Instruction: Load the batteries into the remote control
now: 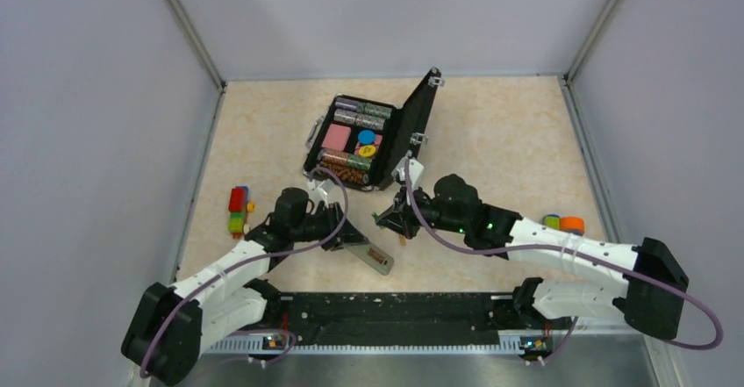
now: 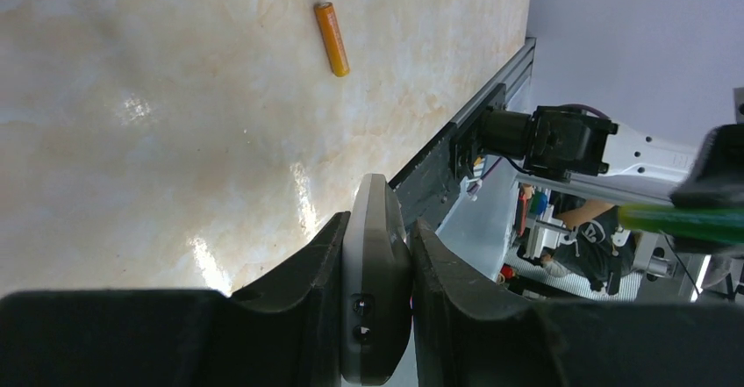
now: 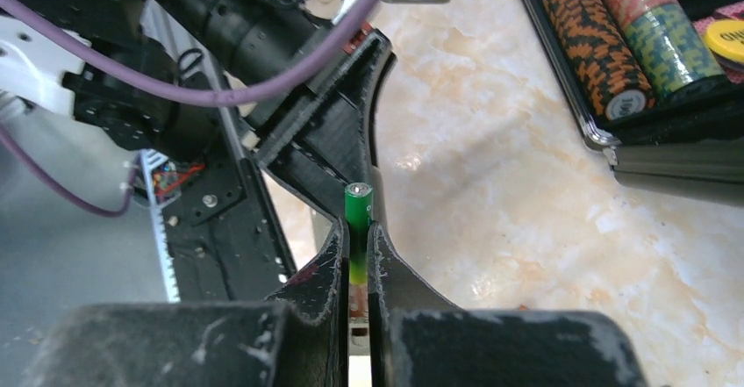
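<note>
My left gripper (image 1: 340, 227) (image 2: 379, 225) is shut on the remote control (image 2: 375, 264), gripping its two flat faces so that its battery bay faces up. In the top view the remote (image 1: 375, 256) sticks out from the jaws toward the front rail. My right gripper (image 1: 387, 221) (image 3: 356, 233) is shut on the green battery (image 3: 358, 216), which points out past the fingertips, close to the left gripper's fingers (image 3: 351, 106). The orange battery (image 2: 332, 38) lies loose on the table beyond the remote, below the right gripper in the top view (image 1: 402, 239).
An open black case (image 1: 412, 132) with poker chip rolls stands behind both grippers, its edge close to the right one (image 3: 667, 154). A multicoloured block toy (image 1: 238, 210) lies at the left. A small orange and green object (image 1: 566, 224) sits at the right. A black rail (image 1: 395, 317) runs along the front.
</note>
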`<action>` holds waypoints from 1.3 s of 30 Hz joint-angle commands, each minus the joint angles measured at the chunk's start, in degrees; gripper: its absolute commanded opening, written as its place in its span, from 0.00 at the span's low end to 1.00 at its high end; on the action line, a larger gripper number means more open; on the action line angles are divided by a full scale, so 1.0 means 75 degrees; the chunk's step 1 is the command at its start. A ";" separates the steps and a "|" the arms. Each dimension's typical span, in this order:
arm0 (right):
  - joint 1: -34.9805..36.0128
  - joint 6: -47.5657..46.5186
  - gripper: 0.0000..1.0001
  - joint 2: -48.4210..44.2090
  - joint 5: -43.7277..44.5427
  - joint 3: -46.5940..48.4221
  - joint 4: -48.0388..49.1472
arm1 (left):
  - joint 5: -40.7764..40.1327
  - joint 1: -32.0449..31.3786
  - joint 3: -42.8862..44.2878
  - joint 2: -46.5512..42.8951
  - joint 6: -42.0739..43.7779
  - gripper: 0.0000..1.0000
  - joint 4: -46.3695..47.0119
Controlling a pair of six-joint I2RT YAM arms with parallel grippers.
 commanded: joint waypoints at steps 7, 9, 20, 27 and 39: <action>0.0081 -0.0961 0.00 -0.0162 0.0065 -0.1165 0.2122 | 0.0458 0.0175 0.0192 0.0426 0.0605 0.00 -0.0243; 0.0079 -0.1003 0.00 -0.0189 0.0038 -0.1409 0.2389 | 0.0345 0.0225 0.0334 0.0525 0.0815 0.00 -0.0635; 0.0608 -0.0997 0.00 0.0777 0.0054 -0.2300 0.4240 | -0.0848 0.0266 0.0259 0.0358 0.1426 0.00 -0.0546; 0.0727 -0.1043 0.00 0.1615 0.0172 -0.2541 0.5428 | -0.1311 0.0278 -0.0004 -0.0199 0.1680 0.00 -0.0344; 0.0778 -0.0695 0.00 0.3103 0.0677 -0.3126 0.8484 | -0.1649 0.0279 -0.0507 -0.0932 0.2051 0.00 -0.0812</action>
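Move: The green battery already pinched in the right fingers is bound for the open compartment of the remote in the left fingers: about 13 cm below the right hand, some 2 cm back, level sideways. The orange battery lies on the table about 7 cm right and 4 cm ahead of the right hand; the battery cover, 16 cm right and 9 cm ahead of the same hand. From the left hand, the green battery is some 6 cm right and 10 cm higher, about level in reach. Lower the right gripper about 11 cm towards the remote's open compartment, easing back and slightly left, rolling some 10 degrees and keeping the green battery pinched. Meanwhile, hold the remote in the left gripper, sink it about 3 cm, then shift it some 3 cm left and a little forward while rolling its far edge up and dipping its free end roughly 10 degrees. ##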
